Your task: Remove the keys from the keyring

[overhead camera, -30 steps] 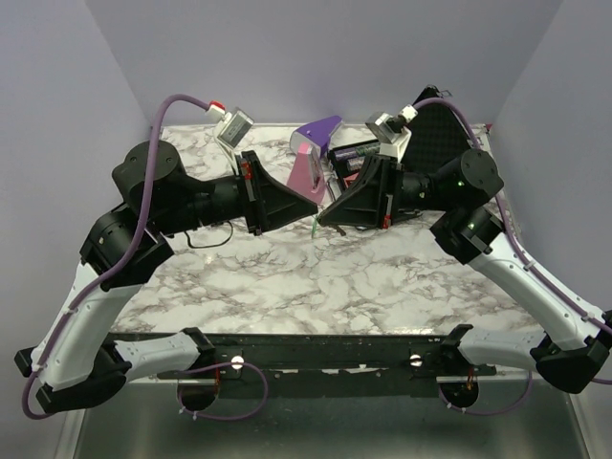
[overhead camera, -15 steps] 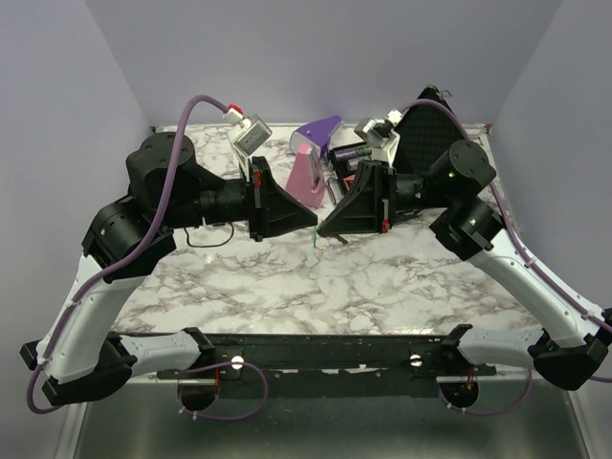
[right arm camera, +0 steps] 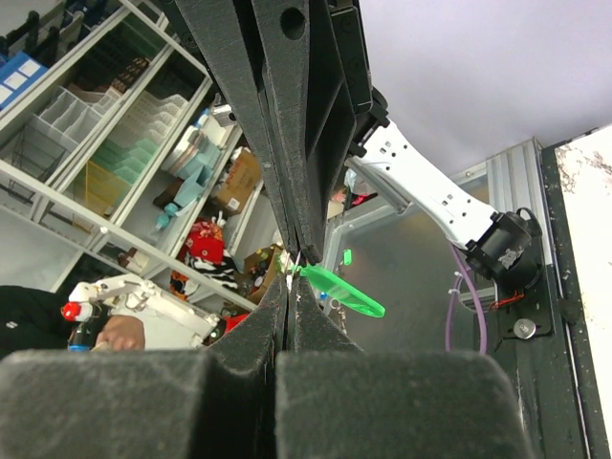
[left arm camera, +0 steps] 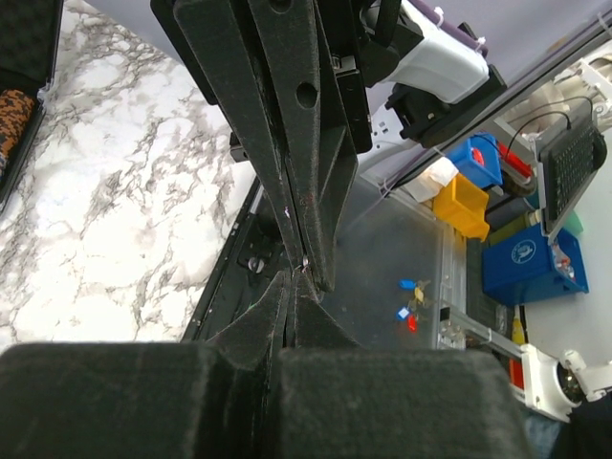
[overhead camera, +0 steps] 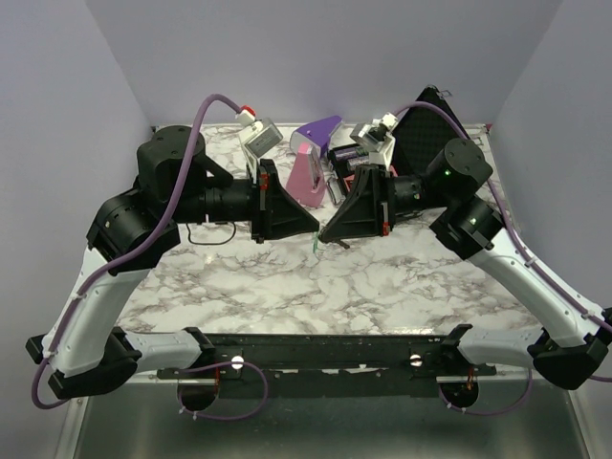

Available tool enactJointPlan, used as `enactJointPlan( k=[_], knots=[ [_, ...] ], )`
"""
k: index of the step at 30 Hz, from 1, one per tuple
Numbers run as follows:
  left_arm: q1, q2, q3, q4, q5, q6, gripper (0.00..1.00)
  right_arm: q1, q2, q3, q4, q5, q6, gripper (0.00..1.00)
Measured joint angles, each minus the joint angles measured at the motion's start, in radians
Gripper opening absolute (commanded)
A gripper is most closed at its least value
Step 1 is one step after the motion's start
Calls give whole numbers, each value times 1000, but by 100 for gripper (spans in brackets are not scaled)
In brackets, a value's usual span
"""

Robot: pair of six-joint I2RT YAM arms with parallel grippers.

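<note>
My left gripper and right gripper meet tip to tip above the middle of the marble table. Both are shut. A thin silvery bit, the keyring, is pinched where the two pairs of fingertips meet. One of the keys, with a bright green head, hangs free from that spot toward the table. In the left wrist view my left gripper touches the right gripper's fingers, and only a speck of metal shows between them.
A purple-and-pink wedge stands just behind the grippers. An open black foam-lined case lies at the back right, with small dark items beside it. A thin black cable lies under the left arm.
Both wrists have swung and the joined fingertips have come slightly toward the near edge and lower. The green key still hangs at the tips. Both grippers stayed shut.
</note>
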Motion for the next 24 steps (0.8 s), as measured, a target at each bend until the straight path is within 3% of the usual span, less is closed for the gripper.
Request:
enactJointPlan(
  k=[17,20,22,24],
  knots=[
    [-1,34,28,-91,40,71,0,1,11,3,-77,-32,-29,1],
    [-2,35,33,-106,31,76,13,1,13,3,-92,-32,-36,1],
    [-5,37,45,-121,8,76,31,1,13,3,-94,-30,-40,1],
    [-10,43,60,-143,-26,75,34,1,12,3,-90,-14,-43,1]
  ],
)
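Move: The keyring is pinched between the two shut grippers, meeting tip to tip well above the table: it lies about 1 cm to the right of the left hand and about 1 cm to the left of the right hand, level with both. The green key hangs from it, roughly 3 cm below the left hand, 1 cm back and 1 cm to its right. The dark key sticks out under the right fingers, some 4 cm to the left hand's right, 2 cm back and 2 cm lower. Both hands sink together about 2 cm with the keyring between their tips, the fingertips of each dipping some 5 degrees or less, while the right fingers stay shut on the ring throughout. Near the end the left fingers, shut until then, spread to about a fifth of their full opening around the ring and give up their pinch, with the left hand still right up against the right fingertips rather than pulling away. ##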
